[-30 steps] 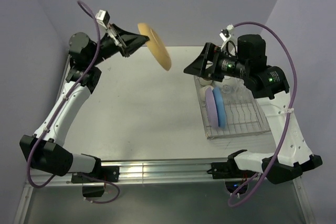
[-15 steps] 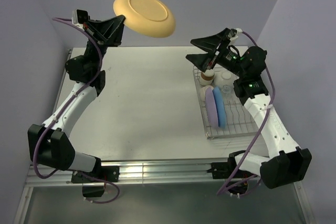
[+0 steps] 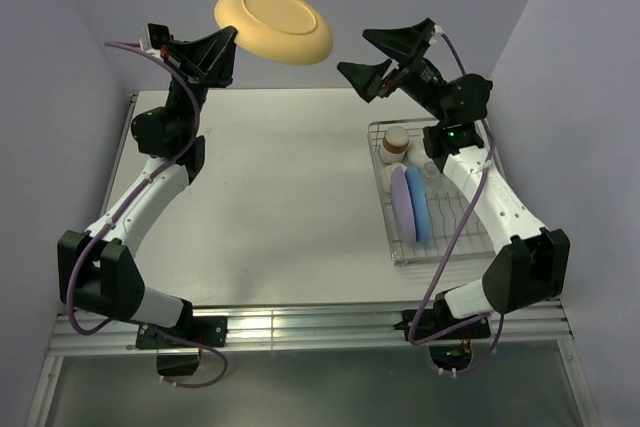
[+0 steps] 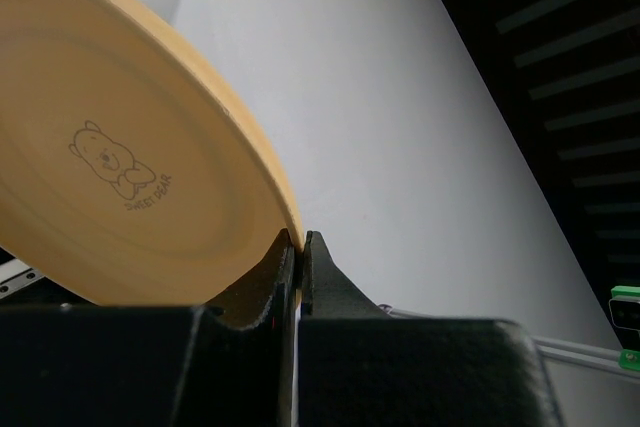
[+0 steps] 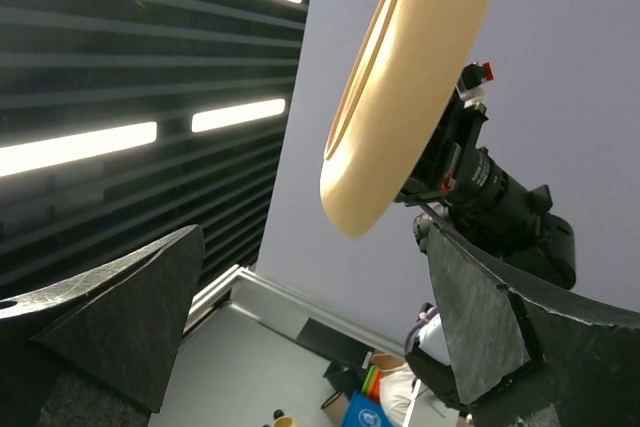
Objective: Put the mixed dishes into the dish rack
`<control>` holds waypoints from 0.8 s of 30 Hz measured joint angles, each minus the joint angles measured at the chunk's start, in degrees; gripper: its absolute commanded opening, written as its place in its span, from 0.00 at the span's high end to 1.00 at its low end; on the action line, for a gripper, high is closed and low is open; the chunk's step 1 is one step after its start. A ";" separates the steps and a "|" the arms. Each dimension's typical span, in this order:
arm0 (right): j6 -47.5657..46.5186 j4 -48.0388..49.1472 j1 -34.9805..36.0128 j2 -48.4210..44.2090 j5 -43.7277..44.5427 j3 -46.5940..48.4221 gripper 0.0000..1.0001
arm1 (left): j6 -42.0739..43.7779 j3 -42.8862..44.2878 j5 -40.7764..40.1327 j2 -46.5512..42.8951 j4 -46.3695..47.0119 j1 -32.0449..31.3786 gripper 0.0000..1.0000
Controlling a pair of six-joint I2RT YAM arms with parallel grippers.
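Note:
My left gripper (image 3: 226,53) is shut on the rim of the orange-yellow plate (image 3: 275,25) and holds it high above the table's far edge. In the left wrist view the plate (image 4: 120,147), with a small bear print, sits pinched between the jaws of the left gripper (image 4: 298,241). To the plate's right and apart from it, my right gripper (image 3: 358,55) is raised, open and empty. In the right wrist view the plate (image 5: 410,77) hangs above the right gripper (image 5: 312,237). The dish rack (image 3: 470,219) at the right holds a purple plate (image 3: 400,203), a blue plate (image 3: 419,203) and a brown cup (image 3: 397,141).
The left arm's wrist camera (image 5: 495,197) shows behind the plate in the right wrist view. Purple walls close the table (image 3: 280,197) at the back and both sides. A metal rail (image 3: 300,322) runs along the near edge between the arm bases.
The left arm has lifted the orange-yellow plate higher and turned it from edge-on to nearly flat. The right arm has swung up from over the rack toward the plate, jaws staying open.

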 measured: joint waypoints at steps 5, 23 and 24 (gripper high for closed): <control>0.46 0.02 2.12 3.61 0.48 4.39 0.00 | 0.00 0.57 0.00 0.37 0.00 -0.39 1.00; 6.21 2.69 5.64 18.27 4.74 22.34 1.00 | 0.46 -0.04 0.61 0.48 0.76 -5.51 0.01; 5.75 3.63 5.60 17.84 5.20 22.45 1.00 | 0.42 -1.27 0.44 0.48 0.90 -5.27 0.01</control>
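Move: My left hand holds the yellow plate by its rim; the plate's middle is some 6 cm to that hand's right, 1 cm ahead and about 3 cm higher. For my open right hand, the plate's middle lies roughly 12 cm to the left, 5 cm forward and 5 cm up, its free rim nearer. Nothing else is close in the air; the dish rack stands about 50 cm below my right hand, some 19 cm to its right and 3 cm back. I bring my right hand forward, left and up, about 4 to 5 cm each way, while my left hand carries the yellow plate roughly 3 cm right and a little back to meet it. My right fingers close and pinch the plate's near rim; then my left fingers open and let go, that hand dipping about 1 cm. ##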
